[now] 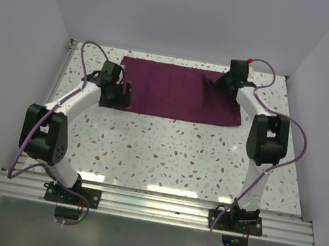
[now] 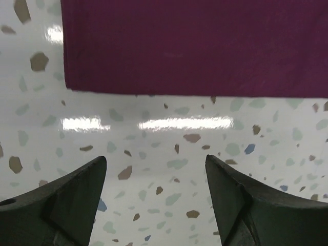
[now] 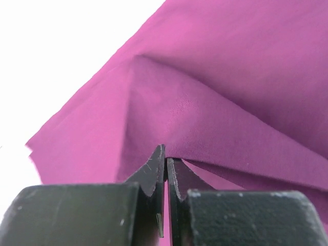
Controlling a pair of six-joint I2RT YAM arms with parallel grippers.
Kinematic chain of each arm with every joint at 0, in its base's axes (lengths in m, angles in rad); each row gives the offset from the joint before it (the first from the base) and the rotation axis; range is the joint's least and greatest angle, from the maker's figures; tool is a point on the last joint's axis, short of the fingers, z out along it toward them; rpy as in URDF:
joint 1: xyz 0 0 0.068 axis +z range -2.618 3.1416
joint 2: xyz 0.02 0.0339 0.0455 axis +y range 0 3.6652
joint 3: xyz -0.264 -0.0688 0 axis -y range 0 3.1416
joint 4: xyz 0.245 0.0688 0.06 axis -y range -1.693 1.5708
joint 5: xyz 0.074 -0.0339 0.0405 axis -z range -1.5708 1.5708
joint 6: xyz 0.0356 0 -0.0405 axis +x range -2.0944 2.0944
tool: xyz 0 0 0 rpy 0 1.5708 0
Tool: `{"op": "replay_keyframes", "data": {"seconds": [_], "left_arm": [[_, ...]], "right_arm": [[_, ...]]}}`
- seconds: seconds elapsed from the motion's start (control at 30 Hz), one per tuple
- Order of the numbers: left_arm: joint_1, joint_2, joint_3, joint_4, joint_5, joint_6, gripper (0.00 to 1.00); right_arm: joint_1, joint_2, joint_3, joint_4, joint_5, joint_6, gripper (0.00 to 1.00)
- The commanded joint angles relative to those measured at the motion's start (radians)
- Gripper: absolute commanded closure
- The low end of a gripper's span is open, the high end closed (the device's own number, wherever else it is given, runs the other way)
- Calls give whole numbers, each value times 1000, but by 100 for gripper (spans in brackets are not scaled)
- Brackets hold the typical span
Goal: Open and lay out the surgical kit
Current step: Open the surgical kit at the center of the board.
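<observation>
The surgical kit shows as a dark purple cloth wrap (image 1: 176, 90) lying flat at the back of the table. My right gripper (image 1: 217, 81) is at its far right corner, shut on a raised fold of the cloth (image 3: 230, 77); in the right wrist view the gripper (image 3: 166, 154) has its jaws pressed together with the fabric edge pinched at the tips. My left gripper (image 1: 122, 94) hovers at the wrap's near left corner. In the left wrist view that gripper (image 2: 156, 164) is open over bare table, just short of the cloth's edge (image 2: 195, 46), with nothing between its fingers.
The speckled terrazzo table (image 1: 166, 152) stretches from the wrap to an aluminium rail (image 1: 150, 206) at the near edge. Plain walls (image 1: 11, 59) close in on the left, back and right.
</observation>
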Motion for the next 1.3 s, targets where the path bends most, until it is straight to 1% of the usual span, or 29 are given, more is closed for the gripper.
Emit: {"op": "replay_keyframes", "data": {"seconds": [0.0,0.03,0.1,0.13,0.2,0.23,0.27,0.33,0.37,0.4,0.43,0.47,0.5,0.53,0.57,0.6,0.67,0.7,0.77,0.8,0.83,0.87,0.9,0.97,1.07,1.1,1.2,1.23,1.27], "left_arm": [[14,13,149,-26,-8,-10,18],[16,20,198,-37,-11,-8,18],[17,22,235,-42,-20,-7,18],[17,22,263,-42,-27,-7,17],[17,23,295,-42,-45,-8,17],[17,20,306,-46,-51,-10,17],[19,19,317,-48,-59,-25,17],[19,-3,323,-46,-54,-45,17],[19,-13,320,-48,-47,-69,17],[19,-24,309,-48,-41,-82,17],[17,-52,300,-48,-33,-106,17],[16,-69,291,-48,-28,-117,17],[14,-102,270,-52,-24,-128,17],[12,-121,259,-55,-24,-146,17],[9,-139,245,-59,-31,-154,17],[8,-161,216,-69,-37,-162,17],[2,-222,187,-81,-53,-189,17],[-1,-246,152,-95,-59,-198,18],[-7,-315,115,-111,-71,-229,18],[-10,-364,80,-121,-71,-238,18],[-14,-388,61,-132,-76,-254,18],[-17,-414,43,-138,-80,-260,17],[-18,-458,7,-153,-82,-264,17],[-20,-498,-28,-172,-82,-277,17],[-23,-562,-94,-207,-88,-289,17],[-23,-582,-123,-221,-93,-289,17],[-23,-602,-162,-233,-103,-294,17],[-23,-603,-166,-232,-103,-294,17],[-23,-599,-168,-229,-106,-294,17]], "right_arm": [[39,-182,-71,-9,-100,15,100],[47,-246,-126,-13,-143,18,100],[68,-310,-178,-47,-168,12,100],[77,-376,-235,-59,-198,9,100],[97,-450,-324,-113,-232,-3,100],[103,-535,-361,-133,-243,-9,100],[110,-579,-400,-145,-283,-25,100],[111,-686,-523,-214,-304,-40,100],[111,-802,-565,-283,-308,-60,100],[111,-874,-633,-326,-305,-72,100],[114,-937,-663,-376,-289,-90,100],[114,-1073,-692,-425,-282,-97,100],[114,-1143,-753,-509,-274,-97,100],[114,-1215,-781,-548,-263,-94,100],[113,-1369,-809,-585,-256,-89,100],[114,-1431,-845,-672,-239,-85,100],[114,-1553,-869,-763,-235,-77,100],[114,-1637,-882,-851,-245,-78,100],[113,-1691,-896,-976,-260,-89,100],[114,-1726,-909,-1012,-269,-98,91],[114,-1736,-913,-1048,-266,-114,62],[113,-1743,-916,-1123,-256,-120,28],[114,-1740,-930,-1148,-251,-137,2],[114,-1722,-932,-1193,-219,-190,2],[113,-1704,-893,-1196,-185,-193,2],[113,-1693,-851,-1194,-170,-193,2],[113,-1622,-763,-1155,-114,-215,2],[113,-1572,-743,-1138,-110,-229,2],[113,-1543,-726,-1097,-108,-239,2]]}}
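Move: The right gripper, about 8 cm above the board, is already shut on the folded cloth's upper layer near its far-right corner. It is headed for the board's near edge, about 50 cm straight back. On the way lies the cloth's near fold, its middle some 17 cm back and 15 cm left; the open left gripper is about 22 cm back and 37 cm left. From the left hand, that target on the near edge is roughly 29 cm back and 37 cm right. Back in one fast sweep of nearly 50 cm, the right hand draws the pinched cloth layer from the far side over the near fold towards the board's near edge, first rising some 9 cm and turning about 20 degrees counter-clockwise. Then it dips and opens wide, letting go. The left hand, staying open and empty, rises and goes forward about 7 cm, then retreats past its start, sinking a little last. ##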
